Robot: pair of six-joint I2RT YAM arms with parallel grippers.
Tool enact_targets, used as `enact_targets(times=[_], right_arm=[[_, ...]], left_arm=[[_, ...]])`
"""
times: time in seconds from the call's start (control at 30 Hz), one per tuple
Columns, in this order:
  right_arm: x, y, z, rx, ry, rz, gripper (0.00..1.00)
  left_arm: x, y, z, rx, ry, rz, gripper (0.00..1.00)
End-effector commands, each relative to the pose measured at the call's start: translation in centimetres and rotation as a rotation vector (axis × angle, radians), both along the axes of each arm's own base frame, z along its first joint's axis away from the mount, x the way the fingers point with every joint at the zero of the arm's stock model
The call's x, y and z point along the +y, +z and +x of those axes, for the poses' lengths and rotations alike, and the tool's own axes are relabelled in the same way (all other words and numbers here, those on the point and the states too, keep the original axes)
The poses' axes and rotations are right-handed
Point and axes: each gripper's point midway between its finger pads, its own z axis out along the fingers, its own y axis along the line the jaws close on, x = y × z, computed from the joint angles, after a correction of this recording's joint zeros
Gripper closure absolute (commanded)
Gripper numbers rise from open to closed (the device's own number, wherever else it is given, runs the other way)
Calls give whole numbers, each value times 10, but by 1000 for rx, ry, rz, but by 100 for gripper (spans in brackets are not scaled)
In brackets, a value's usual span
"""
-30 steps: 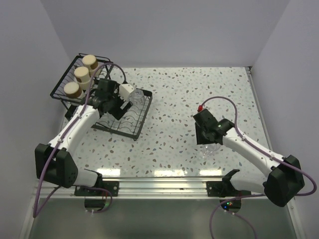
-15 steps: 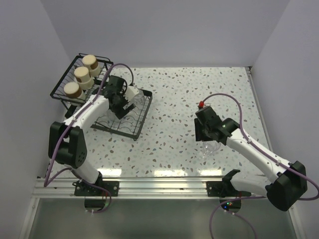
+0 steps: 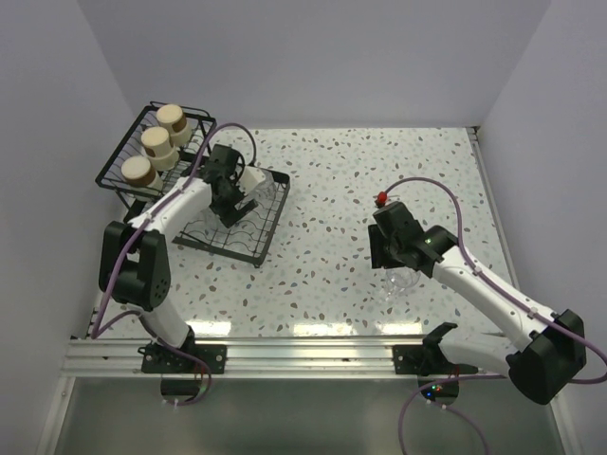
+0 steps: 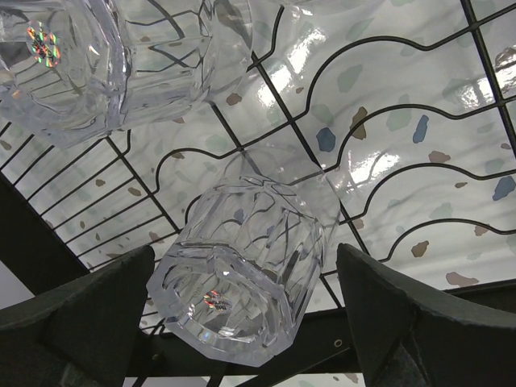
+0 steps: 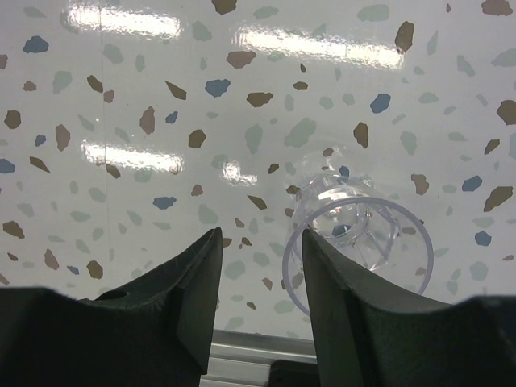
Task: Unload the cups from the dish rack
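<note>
The black wire dish rack stands at the table's far left. Three cream cups with brown bases stand in its raised basket. My left gripper hangs over the flat tray, open wide. In the left wrist view its fingers straddle a clear ribbed tumbler standing upside down on the wires, with a gap at the right finger. A second tumbler stands upside down further in. My right gripper is open and empty, beside a clear cup standing upright on the table. Its right finger overlaps that cup's rim.
The speckled table is walled at the back and both sides. A metal rail runs along the near edge, close to the placed clear cup. A purple cable loops over the right arm.
My left gripper has moved down over the tray and opened fully around the upside-down tumbler, and its elbow swung in. My right gripper has opened slightly beside the cup on the table.
</note>
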Motion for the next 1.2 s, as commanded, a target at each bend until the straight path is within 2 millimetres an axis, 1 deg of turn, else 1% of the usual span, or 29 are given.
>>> enact_targets(times=[0.0, 0.03, 0.1, 0.2, 0.23, 0.3, 0.33, 0.37, 0.4, 0.43, 0.5, 0.53, 0.57, 0.63, 0.7, 0.73, 0.8, 0.83, 0.87, 0.9, 0.93, 0.97, 1.0, 1.03, 1.1, 1.13, 1.17], right_arm=[[8, 21, 10, -67, 17, 49, 52], [8, 21, 10, -66, 16, 46, 52], [8, 21, 10, -67, 19, 46, 51], [8, 24, 10, -75, 20, 51, 51], [7, 26, 10, -80, 18, 54, 50], [7, 28, 10, -85, 17, 55, 50], [7, 30, 10, -92, 17, 58, 50], [7, 32, 10, -96, 18, 60, 50], [7, 33, 10, -95, 18, 58, 50], [7, 36, 11, -102, 21, 60, 49], [8, 41, 11, -107, 28, 64, 49], [9, 44, 11, -111, 31, 69, 48], [9, 49, 12, -122, 41, 72, 46], [17, 59, 11, -135, 73, 112, 43], [24, 75, 12, -170, 111, 151, 39], [32, 83, 12, -184, 141, 192, 37], [43, 104, 12, -238, 191, 259, 30], [51, 112, 11, -252, 225, 303, 27], [55, 121, 13, -281, 238, 324, 25], [65, 134, 14, -317, 274, 378, 23], [76, 144, 9, -326, 324, 435, 21], [82, 150, 9, -340, 346, 465, 20], [91, 164, 12, -382, 374, 513, 20], [98, 171, 12, -390, 394, 553, 20], [114, 185, 6, -400, 465, 637, 18], [123, 202, 8, -439, 485, 701, 16], [130, 210, 8, -447, 506, 742, 13]], left_arm=[[3, -2, 4, 10, -19, -10, 3], [4, -5, 2, 20, -19, -12, 5], [4, -9, 1, 37, -23, -21, 12], [5, -13, -2, 58, -26, -37, 22], [4, -13, -4, 66, -29, -41, 26], [1, -12, -7, 76, -37, -59, 32], [0, -11, -8, 83, -41, -67, 39], [-1, -10, -10, 88, -41, -71, 49], [-1, -9, -11, 89, -41, -74, 54], [-2, -4, -11, 87, -41, -80, 69], [-4, 2, -12, 84, -38, -93, 84], [-5, 8, -12, 79, -37, -95, 96], [-5, 15, -11, 65, -35, -100, 100], [-11, 27, -9, 47, -39, -134, 100], [-16, 41, -11, 29, -45, -168, 100], [-18, 53, -10, 1, -46, -184, 100], [-22, 64, -10, -22, -47, -218, 100], [-25, 79, -8, -61, -49, -237, 100], [-28, 85, -8, -76, -54, -256, 100], [-30, 93, -7, -95, -47, -274, 100], [-32, 109, -4, -140, -50, -293, 100], [-35, 117, -5, -158, -43, -319, 100], [-36, 124, -4, -176, -40, -333, 100], [-38, 141, -4, -221, -41, -354, 100], [-44, 158, -6, -253, -38, -410, 100], [-48, 176, -9, -291, -50, -445, 100], [-59, 188, -14, -302, -86, -507, 100]])
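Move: The cup to be gripped is already between the left hand's open fingers, its middle about 1 cm ahead and 3 cm below. From that hand, a second cup stands some 9 cm ahead and 4 cm right, a third about 7 cm ahead and 12 cm right, both 3 cm lower. From the right hand, the cup to be gripped is roughly 15 cm ahead, 37 cm left and 5 cm lower; the released cup is 1 cm back, 5 cm right and 7 cm down. Sinking barely 1 cm, the left hand closes its fingers onto the cup's sides, eases back slightly, then lifts it about 12 cm out of the lower rack while drifting right, fingertips swinging some 20 degrees rightward. The empty right hand waits, then rises about 14 cm from the released cup and goes 8 cm left towards the lifted one, opening wider and turning its fingertips left and forward. ##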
